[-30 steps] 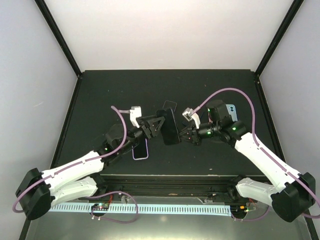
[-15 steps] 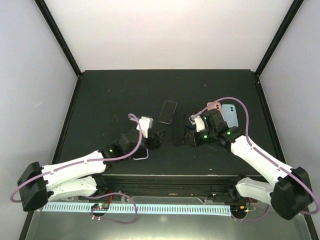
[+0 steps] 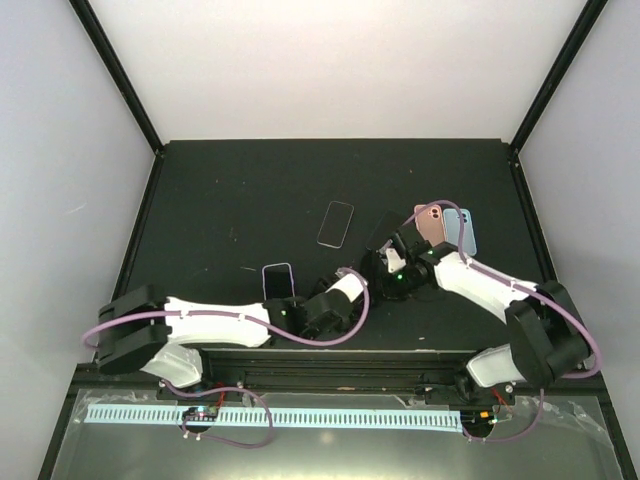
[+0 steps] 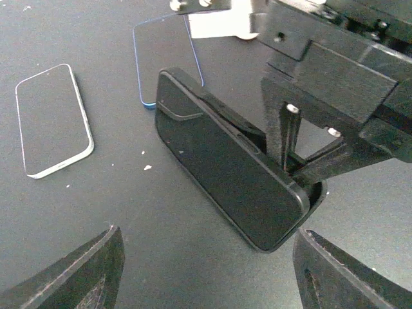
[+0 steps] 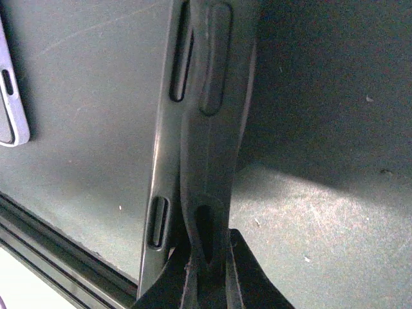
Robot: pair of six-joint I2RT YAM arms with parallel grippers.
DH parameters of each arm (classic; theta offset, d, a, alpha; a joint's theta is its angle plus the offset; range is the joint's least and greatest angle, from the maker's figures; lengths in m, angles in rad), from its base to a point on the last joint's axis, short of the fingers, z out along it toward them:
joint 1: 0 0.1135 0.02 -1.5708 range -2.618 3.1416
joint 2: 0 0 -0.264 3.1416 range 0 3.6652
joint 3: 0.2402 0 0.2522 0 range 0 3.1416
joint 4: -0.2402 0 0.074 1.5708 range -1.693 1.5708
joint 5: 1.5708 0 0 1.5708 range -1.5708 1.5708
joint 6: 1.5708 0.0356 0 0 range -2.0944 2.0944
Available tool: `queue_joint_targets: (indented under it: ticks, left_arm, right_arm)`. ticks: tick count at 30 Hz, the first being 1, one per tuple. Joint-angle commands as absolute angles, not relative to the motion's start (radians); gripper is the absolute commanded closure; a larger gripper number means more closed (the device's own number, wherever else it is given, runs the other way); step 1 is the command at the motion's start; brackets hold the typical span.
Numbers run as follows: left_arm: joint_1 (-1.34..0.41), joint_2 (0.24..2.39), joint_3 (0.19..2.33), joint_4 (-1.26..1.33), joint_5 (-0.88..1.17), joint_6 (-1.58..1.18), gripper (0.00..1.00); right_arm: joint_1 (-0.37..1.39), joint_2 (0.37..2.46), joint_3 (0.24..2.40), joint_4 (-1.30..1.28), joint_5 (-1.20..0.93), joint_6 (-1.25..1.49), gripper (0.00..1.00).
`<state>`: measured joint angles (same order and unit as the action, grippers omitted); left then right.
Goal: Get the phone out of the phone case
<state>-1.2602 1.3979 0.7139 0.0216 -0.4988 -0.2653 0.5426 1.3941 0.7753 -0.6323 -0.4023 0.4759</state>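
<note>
A black phone in a black case (image 3: 381, 232) stands tilted above the table right of centre. My right gripper (image 3: 388, 262) is shut on its lower corner. In the left wrist view the cased phone (image 4: 222, 164) slants across the middle, and the right gripper (image 4: 302, 170) pinches its near right corner, where the case rim stands a little off the phone. In the right wrist view the right gripper (image 5: 207, 257) clamps the dark case edge (image 5: 215, 122), with the phone's grey side (image 5: 166, 129) beside it. My left gripper (image 4: 206, 283) is open and empty, just in front of the phone.
Other phones lie flat on the black table (image 3: 220, 190): a silver-rimmed one (image 3: 336, 223) at centre, a purple-rimmed one (image 3: 277, 282) near the front, and a pink one (image 3: 432, 222) and a blue one (image 3: 462, 230) at the right. The table's front rail (image 5: 38, 238) is close.
The left arm has swung right along the front edge, away from the purple-rimmed phone. The right gripper has brought the black cased phone down towards the table and tilted it.
</note>
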Motion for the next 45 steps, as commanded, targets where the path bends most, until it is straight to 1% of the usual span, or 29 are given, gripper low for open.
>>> queue_joint_targets:
  ticks: [1,6,11,16,21,31,36,40,45]
  left_arm:
    - [-1.283,1.496,0.787,0.076,-0.581,-0.202,0.25]
    - [-1.288,1.593,0.844,0.092,-0.582,-0.182,0.25]
    - [-1.29,1.622,0.846,0.145,-0.55,-0.172,0.27]
    - [-1.29,1.652,0.849,0.144,-0.512,-0.161,0.34]
    - [-1.29,1.698,0.888,0.066,-0.585,-0.185,0.41]
    - [-1.288,1.791,0.947,-0.032,-0.722,-0.224,0.48]
    - [-1.289,1.821,0.968,-0.107,-0.804,-0.257,0.59]
    - [-1.282,1.808,0.959,-0.15,-0.846,-0.309,0.64]
    - [-1.256,1.744,0.896,-0.151,-0.871,-0.396,0.65]
  right_arm:
    - [0.541,1.424,0.831,-0.588,-0.391,0.5,0.99]
    - [0.54,1.467,0.836,-0.577,-0.383,0.518,0.99]
    - [0.54,1.5,0.857,-0.581,-0.389,0.525,0.99]
    - [0.54,1.506,0.86,-0.58,-0.402,0.53,0.99]
    - [0.539,1.498,0.858,-0.575,-0.406,0.531,0.99]
    - [0.541,1.481,0.842,-0.564,-0.451,0.536,0.99]
    - [0.54,1.472,0.838,-0.56,-0.469,0.533,0.99]
    - [0.54,1.461,0.838,-0.561,-0.465,0.528,0.99]
    - [0.54,1.448,0.832,-0.558,-0.464,0.519,0.99]
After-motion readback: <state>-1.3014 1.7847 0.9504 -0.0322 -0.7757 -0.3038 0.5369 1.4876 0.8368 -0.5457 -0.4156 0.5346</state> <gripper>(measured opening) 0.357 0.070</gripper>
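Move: The phone stands on its long edge, partly peeled from its black case, which the right fingers already pinch near its near end. The phone's middle is about 5 cm ahead, 5 cm right and 8 cm below the left hand, and some 4 cm ahead and 1 cm left of the right. About 12 cm below the left hand lie a blue-edged phone, 16 cm ahead and 11 cm right, and a white-edged phone, 18 cm ahead and 4 cm left. Bring the left gripper down about 5 cm and right some 4 cm to the phone's near end, then ease it forward about 3 cm, rolling its left side up some 15 degrees and closing the fingers from wide to about a third open around that end. Keep the right fingers pinching the case wall, and late on carry it about 2 cm forward and slightly left. ##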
